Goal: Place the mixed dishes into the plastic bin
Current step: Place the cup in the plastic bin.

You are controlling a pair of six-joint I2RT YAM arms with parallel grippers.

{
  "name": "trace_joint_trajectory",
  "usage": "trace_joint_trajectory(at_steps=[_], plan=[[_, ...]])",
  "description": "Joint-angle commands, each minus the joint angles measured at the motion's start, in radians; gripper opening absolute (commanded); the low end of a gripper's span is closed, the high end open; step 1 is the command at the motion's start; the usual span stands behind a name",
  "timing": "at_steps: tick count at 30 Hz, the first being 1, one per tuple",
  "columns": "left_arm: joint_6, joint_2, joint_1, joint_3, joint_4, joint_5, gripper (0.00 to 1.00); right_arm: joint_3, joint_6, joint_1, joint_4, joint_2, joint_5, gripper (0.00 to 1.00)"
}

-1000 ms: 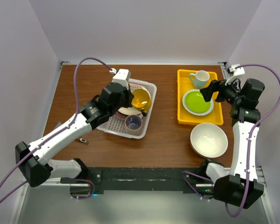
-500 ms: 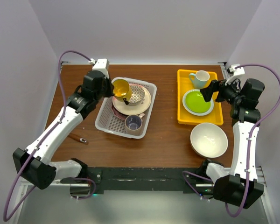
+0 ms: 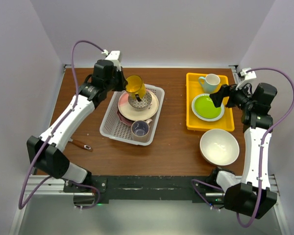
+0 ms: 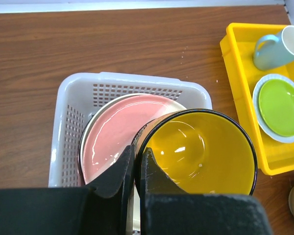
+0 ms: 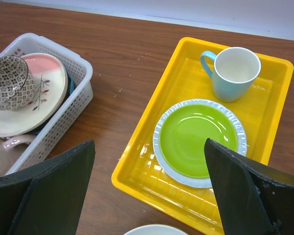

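My left gripper (image 4: 137, 152) is shut on the rim of the yellow mug (image 4: 201, 152), one finger inside and one outside. It holds the mug tilted over the far end of the white plastic bin (image 3: 118, 128). In the bin lie stacked plates, a pink one (image 4: 112, 139) on top in the left wrist view. On the stack sits a small patterned bowl (image 3: 140, 100), with a beige mug (image 3: 139, 129) at the near end. The large cream bowl (image 3: 219, 146) sits on the table at the right. My right gripper (image 5: 149, 142) hangs open over the yellow tray (image 3: 192, 122), holding nothing.
The yellow tray holds a green plate (image 3: 207, 106) and a light blue mug (image 3: 210, 82). A small brown-handled utensil (image 3: 81, 144) lies on the table left of the bin. White walls close in the table's back and sides.
The left arm has carried the yellow mug from over the bin's middle toward its far end. The right arm has not moved.
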Motion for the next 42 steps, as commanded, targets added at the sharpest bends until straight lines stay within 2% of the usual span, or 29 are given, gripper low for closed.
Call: trace_joint_trajectory(at_steps=[1,28,31,34,39,42], plan=[[0.007,0.026,0.001,0.094,0.062,0.060,0.00,-0.001,-0.014,-0.007,0.012,-0.003,-0.025,0.97],[0.039,0.153,-0.001,0.124,-0.004,0.069,0.00,-0.001,-0.012,-0.007,0.015,-0.008,-0.030,0.97],[0.040,0.161,-0.001,0.130,-0.011,0.069,0.05,-0.001,-0.012,-0.005,0.013,-0.008,-0.033,0.97],[0.039,0.158,-0.001,0.132,-0.016,0.065,0.18,-0.001,-0.012,-0.007,0.015,-0.009,-0.033,0.97],[0.040,0.152,-0.001,0.137,-0.017,0.060,0.28,-0.001,-0.012,-0.005,0.013,-0.009,-0.033,0.97],[0.037,0.143,-0.001,0.138,-0.017,0.059,0.39,-0.001,-0.014,-0.005,0.013,-0.009,-0.033,0.97]])
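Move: The left hand already grips the yellow cup by its left rim, over the plastic bin. The patterned bowl it is to be set in lies about 6 cm to the right, 3 cm back and some 12 cm below. The cream plate under the bowl is centred roughly 5 cm right, 5 cm back and 15 cm down; the grey mug is about 6 cm right and 17 cm back. From the idle right hand, that bowl is level and roughly 32 cm left, 14 cm below. The left hand lowers the pinched yellow cup nearly 6 cm almost straight down into the patterned bowl, edging a centimetre or so forward and to the right while the fingers tip about 10 degrees farther downward. Once down, it pauses briefly, then opens the fingers to about a third of their range to release the rim, and begins to rise about 1 cm with one finger inside the cup and the other outside its left wall. ##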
